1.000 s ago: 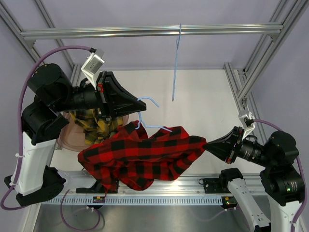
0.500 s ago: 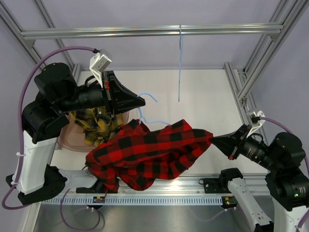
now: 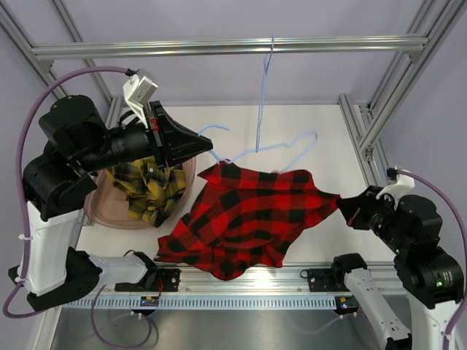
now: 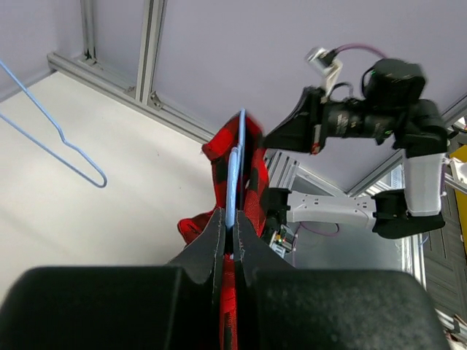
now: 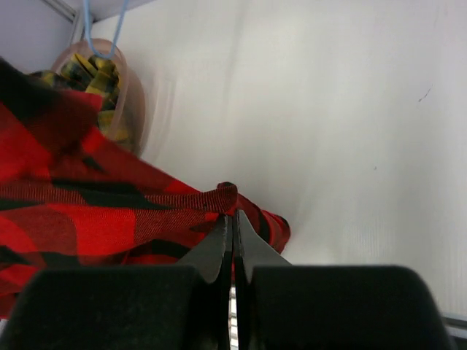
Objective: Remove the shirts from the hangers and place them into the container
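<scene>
The red-and-black shirt [image 3: 248,211] hangs stretched between my two grippers over the table's near half. My left gripper [image 3: 215,144] is shut on a light-blue hanger [image 3: 295,138], whose wire runs up between the jaws [image 4: 233,164] with red cloth [image 4: 252,142] around it. The hanger's far shoulder shows bare above the shirt. My right gripper [image 3: 341,206] is shut on the shirt's hem [image 5: 222,197]. A second hanger [image 3: 263,95] dangles empty from the top rail. The yellow-and-black shirt [image 3: 146,186] lies in the pinkish container [image 3: 98,211].
Silver frame rails [image 3: 219,47] run along the back and both sides, with posts [image 3: 365,124] at the right. A slotted rail [image 3: 241,281] lines the table's near edge. The hanging hanger [image 4: 51,131] swings to the right of my left gripper.
My right gripper has closed on the hem and drawn the red shirt right and back. The left arm shifted the hanger, whose far shoulder now shows outside the shirt.
</scene>
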Motion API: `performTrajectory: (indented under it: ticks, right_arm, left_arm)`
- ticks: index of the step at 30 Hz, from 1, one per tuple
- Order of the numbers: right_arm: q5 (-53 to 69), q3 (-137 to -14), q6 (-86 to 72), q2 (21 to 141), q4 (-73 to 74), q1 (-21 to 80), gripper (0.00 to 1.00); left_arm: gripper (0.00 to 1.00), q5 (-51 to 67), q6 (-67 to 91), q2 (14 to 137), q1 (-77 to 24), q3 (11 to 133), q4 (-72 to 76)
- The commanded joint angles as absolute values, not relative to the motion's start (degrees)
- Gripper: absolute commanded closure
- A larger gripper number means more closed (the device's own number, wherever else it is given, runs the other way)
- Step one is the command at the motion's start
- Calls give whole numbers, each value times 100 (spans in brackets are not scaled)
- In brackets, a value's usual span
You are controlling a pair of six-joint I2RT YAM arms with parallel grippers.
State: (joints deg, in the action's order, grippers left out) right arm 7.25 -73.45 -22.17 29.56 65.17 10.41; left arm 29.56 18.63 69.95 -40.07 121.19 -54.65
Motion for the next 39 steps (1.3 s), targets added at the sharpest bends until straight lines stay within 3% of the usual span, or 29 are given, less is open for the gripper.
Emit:
performTrajectory:
  ticks: [1,5,8,13,17,20,21,22,25,32,39]
  right_arm:
    - [369,-6909,-2346,2647,6803,1037,100]
    - [-465,-6925,-2382,2400,7022,1037,100]
    - [-125,-7092,-2329,2443,7023,1037,100]
    - [2691,-6742,-2057,2654,6180,1037,100]
    - [3638,-6837,-1987,2882,5854,1037,100]
    - [3428,-7364,-1899,3067,5845,1037,88]
    - [3402,-7531,-1898,3241,5827,1037,70]
    - [3358,-7811,-1933,3330,5810,1037,61]
    - [3480,-8277,-2135,3628,5415,1037,47]
    - [4226,-8500,-3330,4025,3772,1037,48]
    - [4509,-8086,-3165,4104,3541,1081,48]
  left_arm:
    - [100,2830,1933,6759,-3929,12603,-4615]
    - [100,2812,1934,6802,-3929,12928,-4473]
    - [100,2874,2003,6768,-3920,12894,-4352]
    - [100,3278,2363,6741,-3920,12314,-3885]
    - [100,3647,2540,6943,-3920,12015,-3814]
    - [100,3832,2488,7154,-3929,11910,-4025]
    - [100,3893,2453,7189,-3920,11779,-4060]
    - [100,3867,2400,7216,-3920,11690,-4095]
    - [100,3893,2408,7181,-3937,11181,-3982]
    - [100,3306,2487,7154,-4104,10573,-3806]
    - [100,961,2698,7128,-5184,10626,-3508]
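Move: The red shirt, still slung on the held hanger, has its middle some 8 cm to the right of the left hand, about level fore and aft and 26 cm below it. From the right hand, which already pinches its edge, that middle is about 21 cm to the left and 5 cm lower. From the left hand, the container lies roughly 24 cm left, 19 cm farther out and 50 cm down; the empty hanger is 11 cm right, 28 cm out and 18 cm lower. The red shirt is worked off its hanger: the left hand keeps hold by the hook and lifts about 4 cm while the right tugs its pinched edge slightly down, then left and back. The right fingers open and let go, and that hand rises some 15 cm, turning counter-clockwise; the left sinks about 10 cm, going right and forward. ##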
